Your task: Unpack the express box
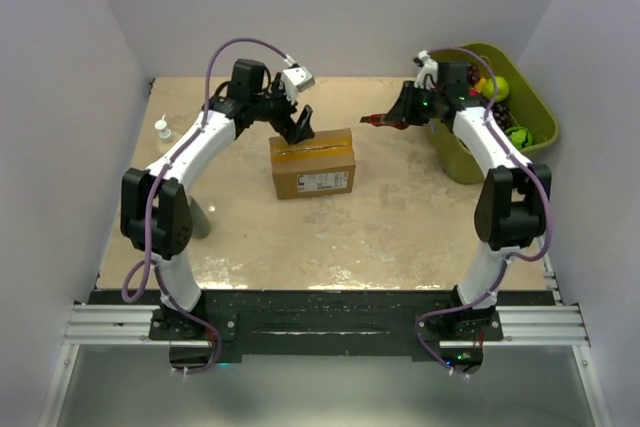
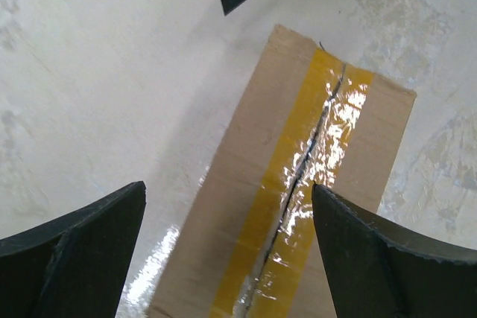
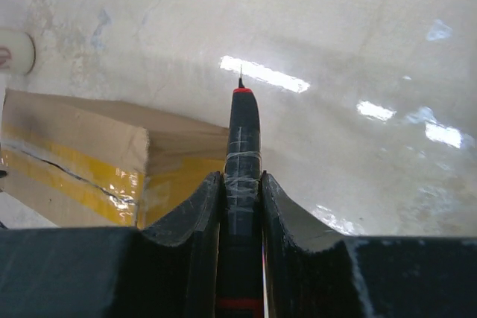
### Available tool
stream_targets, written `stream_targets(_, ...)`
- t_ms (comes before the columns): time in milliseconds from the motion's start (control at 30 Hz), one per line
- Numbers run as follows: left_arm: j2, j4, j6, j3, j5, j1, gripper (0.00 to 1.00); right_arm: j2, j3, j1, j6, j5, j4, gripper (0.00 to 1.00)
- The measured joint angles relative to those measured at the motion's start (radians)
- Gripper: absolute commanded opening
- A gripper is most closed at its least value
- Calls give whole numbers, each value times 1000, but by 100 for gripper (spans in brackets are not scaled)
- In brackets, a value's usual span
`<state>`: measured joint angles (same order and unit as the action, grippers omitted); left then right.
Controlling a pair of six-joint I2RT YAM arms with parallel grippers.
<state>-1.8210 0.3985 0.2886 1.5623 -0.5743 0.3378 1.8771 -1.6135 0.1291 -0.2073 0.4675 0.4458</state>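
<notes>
The express box [image 1: 312, 165] is a brown carton in the middle of the table, with a white label on its near side. Yellowish tape [image 2: 313, 161] runs along its top, and a dark slit follows the seam; the flaps lie flat. My left gripper [image 1: 297, 125] hovers open over the box's far left end, and in the left wrist view the left gripper [image 2: 228, 188] straddles the taped seam without touching it. My right gripper [image 1: 395, 117] stays to the right of the box, shut on a black and red utility knife [image 3: 242, 124] whose tip points toward the box [image 3: 74, 147].
A green bin [image 1: 530, 107] with balls and other items stands at the far right, behind my right arm. A small white bottle [image 1: 162, 130] stands at the far left of the table. White walls close in the table on three sides.
</notes>
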Motion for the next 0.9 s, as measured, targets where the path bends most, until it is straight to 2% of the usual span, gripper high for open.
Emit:
stream_targets(200,-66,31,48,196,-133,3,100,-84,183,-193,-103,196,-135,0)
stream_targets(267,-83,40,76,214,-156,16,100,-108,264,-230,-159,275,-214,0)
stream_targets(467,-135,147,207,225,-139,98,100,-137,467,-193,-371,445,-512,0)
stream_targets(667,-164,242,285,229,-103,113,98,-134,560,-185,-566,524,-797,0)
stream_targets(767,-172,267,304,229,-83,108,97,-134,577,-189,-615,539,-869,0)
stream_targets(900,-178,264,310,211,-67,108,95,-134,592,-193,-624,549,-879,0)
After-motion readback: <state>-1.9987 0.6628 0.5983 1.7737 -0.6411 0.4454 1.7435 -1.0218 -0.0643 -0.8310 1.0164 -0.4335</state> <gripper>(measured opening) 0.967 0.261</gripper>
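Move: The taped box lies almost under the open left hand: its middle is about 3 cm to the right, 2 cm back and some 13 cm below. From the right hand, holding the red cutter, the box is about 19 cm left, 6 cm back and 12 cm lower. The green fruit basket is roughly 19 cm right of the right hand and 6 cm farther out. A grey bottle stands some 22 cm left of the left hand and 16 cm back. The left hand heads for the box top, fingers staying wide: up and right over it first, then down and back, ending about 5 cm right and 3.5 cm lower, turned some 20 degrees clockwise. The right hand keeps its grip on the cutter, swings right and returns while drawing back about 5.5 cm, rolling the blade from pointing down-left to nearly level, its tip nearing the box's far right corner; blade contact can't be made out. ##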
